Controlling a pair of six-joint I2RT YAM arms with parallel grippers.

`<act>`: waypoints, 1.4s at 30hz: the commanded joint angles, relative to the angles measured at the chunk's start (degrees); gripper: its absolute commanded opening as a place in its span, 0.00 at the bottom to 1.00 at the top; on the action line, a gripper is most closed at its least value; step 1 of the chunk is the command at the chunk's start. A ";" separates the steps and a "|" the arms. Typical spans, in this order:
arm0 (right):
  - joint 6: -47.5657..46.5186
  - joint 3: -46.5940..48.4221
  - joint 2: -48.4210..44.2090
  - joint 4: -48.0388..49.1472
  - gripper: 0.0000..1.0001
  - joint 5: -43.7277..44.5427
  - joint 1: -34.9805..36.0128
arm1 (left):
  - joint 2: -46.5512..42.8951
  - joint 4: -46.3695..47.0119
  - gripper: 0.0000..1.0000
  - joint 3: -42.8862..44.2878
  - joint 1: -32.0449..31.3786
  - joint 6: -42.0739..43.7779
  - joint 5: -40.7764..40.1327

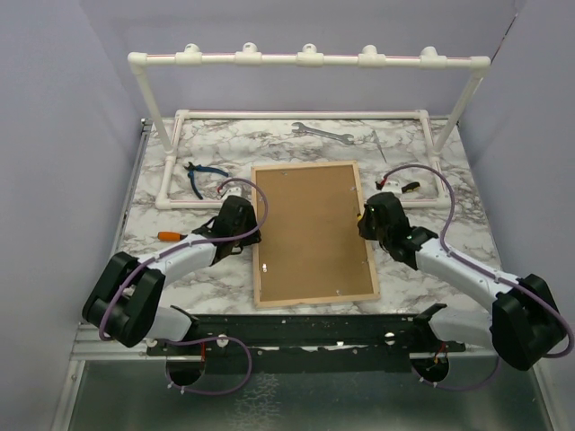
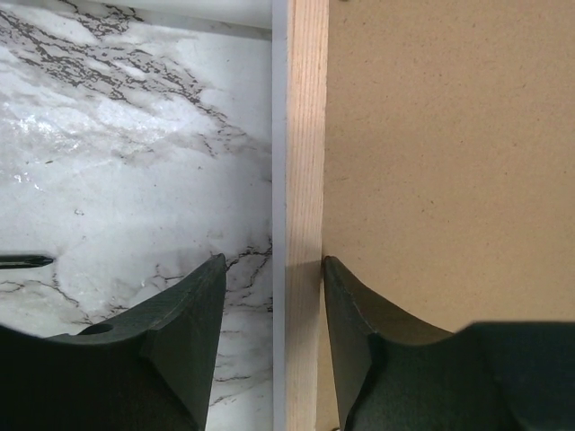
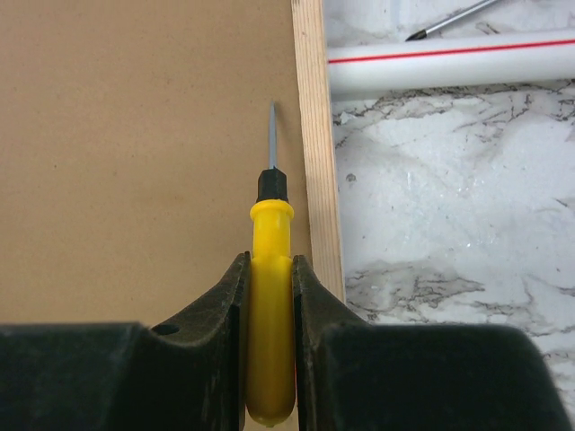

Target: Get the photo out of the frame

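Observation:
The frame (image 1: 310, 229) lies back-up in the middle of the table, its brown fibreboard back ringed by a light wood rim (image 2: 305, 135). The photo is hidden under that back. My left gripper (image 1: 255, 236) straddles the left rim, open (image 2: 274, 260): the right finger touches the rim's inner side and the left finger stands apart over the marble. At the right edge, my right gripper (image 1: 364, 224) is shut (image 3: 269, 256) on a yellow-handled screwdriver (image 3: 270, 305). Its thin blade points along the board just inside the right rim (image 3: 310, 108).
A white pipe rack (image 1: 305, 58) spans the back, its base pipe (image 3: 449, 63) close to the frame's right side. A wrench (image 1: 322, 132), a thin pick (image 1: 379, 144), blue pliers (image 1: 202, 172), an orange-handled tool (image 1: 171, 236) and a small black item (image 1: 404, 187) lie around.

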 commanded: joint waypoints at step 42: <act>-9.79 17.15 21.46 1.44 0.01 -0.97 -7.42 | 4.21 -1.65 0.00 3.28 -0.25 5.89 -4.82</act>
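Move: The right hand, holding the yellow screwdriver, has the frame's upper right clip about 12 cm ahead, 1 cm left and 6 cm below; the right rail runs 2 cm to its right, and the black screwdriver lies 11 cm ahead and 11 cm right. The left hand straddles the left rail, which sits level with it, 1 cm right and 1 cm below; the upper left clip is 11 cm ahead, 2 cm right, the orange screwdriver 18 cm left. Forward along the inside of the right rail, the right hand carries the yellow screwdriver about 7.5 cm at level height, rolling its left side down some 10 degrees and then partly back, until the tip reaches the upper right clip. The left hand meanwhile closes from half open to pinch the left rail between its pads and edges forward 1 to 2 cm. ##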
